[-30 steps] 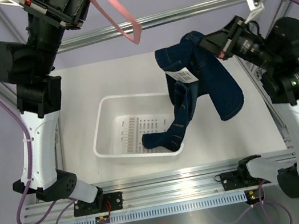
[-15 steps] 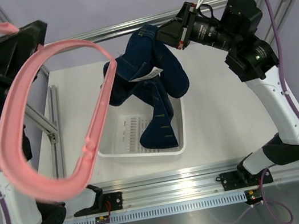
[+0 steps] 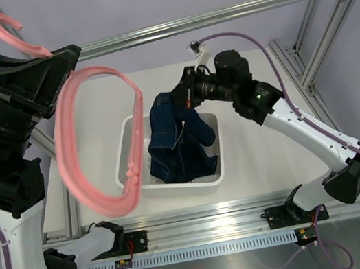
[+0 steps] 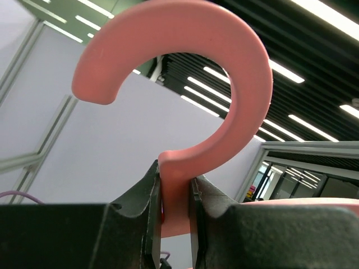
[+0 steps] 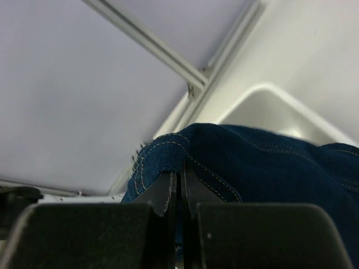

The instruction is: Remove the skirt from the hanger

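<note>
The pink hanger is bare and raised high at the left, its big loop close to the top camera. My left gripper is shut on the hanger's neck just below the hook. The dark navy denim skirt hangs in a bunch into the white bin, off the hanger. My right gripper is shut on the skirt's stitched edge, above the bin's far side. In the right wrist view the right gripper pinches a seam fold.
The white bin stands mid-table with the skirt's lower part inside it. An aluminium frame bar crosses behind the table, with slanted posts at the right. The rail carrying the arm bases runs along the near edge.
My right gripper has swung left and down with the skirt, which has sunk into the bin. The left arm has shifted, turning the hanger loop more upright.
</note>
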`<state>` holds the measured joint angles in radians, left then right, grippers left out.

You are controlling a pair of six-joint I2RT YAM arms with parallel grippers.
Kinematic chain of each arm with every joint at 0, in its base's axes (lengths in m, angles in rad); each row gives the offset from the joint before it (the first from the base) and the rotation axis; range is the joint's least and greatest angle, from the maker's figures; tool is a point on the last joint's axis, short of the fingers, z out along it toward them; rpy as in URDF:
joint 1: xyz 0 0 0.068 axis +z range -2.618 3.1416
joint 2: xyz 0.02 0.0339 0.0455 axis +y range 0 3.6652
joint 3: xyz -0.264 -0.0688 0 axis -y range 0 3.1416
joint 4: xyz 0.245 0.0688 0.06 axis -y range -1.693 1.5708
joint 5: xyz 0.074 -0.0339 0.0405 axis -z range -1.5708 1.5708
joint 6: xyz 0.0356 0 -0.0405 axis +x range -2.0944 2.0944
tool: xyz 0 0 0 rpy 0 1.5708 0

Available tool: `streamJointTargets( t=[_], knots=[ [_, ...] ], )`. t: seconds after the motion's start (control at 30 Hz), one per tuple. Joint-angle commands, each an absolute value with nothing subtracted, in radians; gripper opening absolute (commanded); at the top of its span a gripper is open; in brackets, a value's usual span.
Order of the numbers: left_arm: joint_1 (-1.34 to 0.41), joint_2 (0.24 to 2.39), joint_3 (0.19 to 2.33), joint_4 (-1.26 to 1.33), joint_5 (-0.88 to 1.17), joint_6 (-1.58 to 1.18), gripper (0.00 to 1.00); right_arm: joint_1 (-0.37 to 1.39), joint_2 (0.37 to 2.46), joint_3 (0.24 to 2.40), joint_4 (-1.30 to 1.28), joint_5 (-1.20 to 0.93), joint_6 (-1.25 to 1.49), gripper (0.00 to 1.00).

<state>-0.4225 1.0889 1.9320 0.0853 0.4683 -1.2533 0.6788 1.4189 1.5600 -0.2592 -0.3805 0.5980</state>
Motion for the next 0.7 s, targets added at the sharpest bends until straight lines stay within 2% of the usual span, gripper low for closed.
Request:
streamJointTargets(
  t=[0.0, 0.13, 0.2, 0.23, 0.27, 0.3, 0.33, 0.37, 0.53, 0.67],
  knots=[
    [-0.417, 1.066, 1.898, 0.059, 0.500, -1.215, 0.00, 0.729, 1.443, 1.458, -0.152, -0.305, 0.574, 0.00],
    [-0.417, 1.023, 1.823, 0.025, 0.520, -1.186, 0.00, 0.781, 1.526, 1.419, -0.253, -0.175, 0.522, 0.02],
    [-0.419, 1.006, 1.763, 0.005, 0.523, -1.164, 0.00, 0.801, 1.567, 1.436, -0.291, -0.138, 0.506, 0.16],
    [-0.419, 0.997, 1.747, 0.003, 0.523, -1.152, 0.00, 0.810, 1.580, 1.439, -0.323, -0.108, 0.506, 0.27],
    [-0.419, 0.980, 1.714, -0.029, 0.525, -1.134, 0.00, 0.822, 1.586, 1.436, -0.333, -0.106, 0.506, 0.50],
    [-0.417, 0.973, 1.695, -0.034, 0.526, -1.129, 0.00, 0.825, 1.595, 1.436, -0.347, -0.103, 0.509, 0.63],
    [-0.419, 0.965, 1.678, -0.035, 0.531, -1.121, 0.00, 0.828, 1.594, 1.431, -0.365, -0.092, 0.514, 0.71],
    [-0.417, 0.953, 1.666, -0.052, 0.535, -1.103, 0.00, 0.833, 1.586, 1.418, -0.371, -0.083, 0.512, 0.99],
    [-0.417, 0.919, 1.623, -0.127, 0.554, -1.030, 0.00, 0.833, 1.454, 1.390, -0.423, 0.073, 0.511, 0.99],
    [-0.419, 0.913, 1.652, -0.340, 0.558, -0.878, 0.00, 0.833, 1.301, 1.494, -0.573, 0.247, 0.447, 0.99]
  ],
)
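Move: The right hand grips the end of the skirt above the white bin. The bin's middle lies some 35 cm below this hand, about 6 cm to its left and 4 cm nearer the base. The skirt hangs between, its middle roughly 17 cm under the fingers, 3 cm left and 2 cm back. The left hand holds the empty hanger high up; from it the bin is about 15 cm ahead, 10 cm right and 67 cm down. Plunging about 18 cm with a slight drift left, the right hand drives the skirt down into the bin while its wrist tips the fingers downward some 25 degrees. Near the bottom the fingers spring wide open and let go, then the hand backs off, rising a few centimetres and moving right. The left hand sinks about 12 cm and eases forward, tilting, with its grip on the hanger kept. ##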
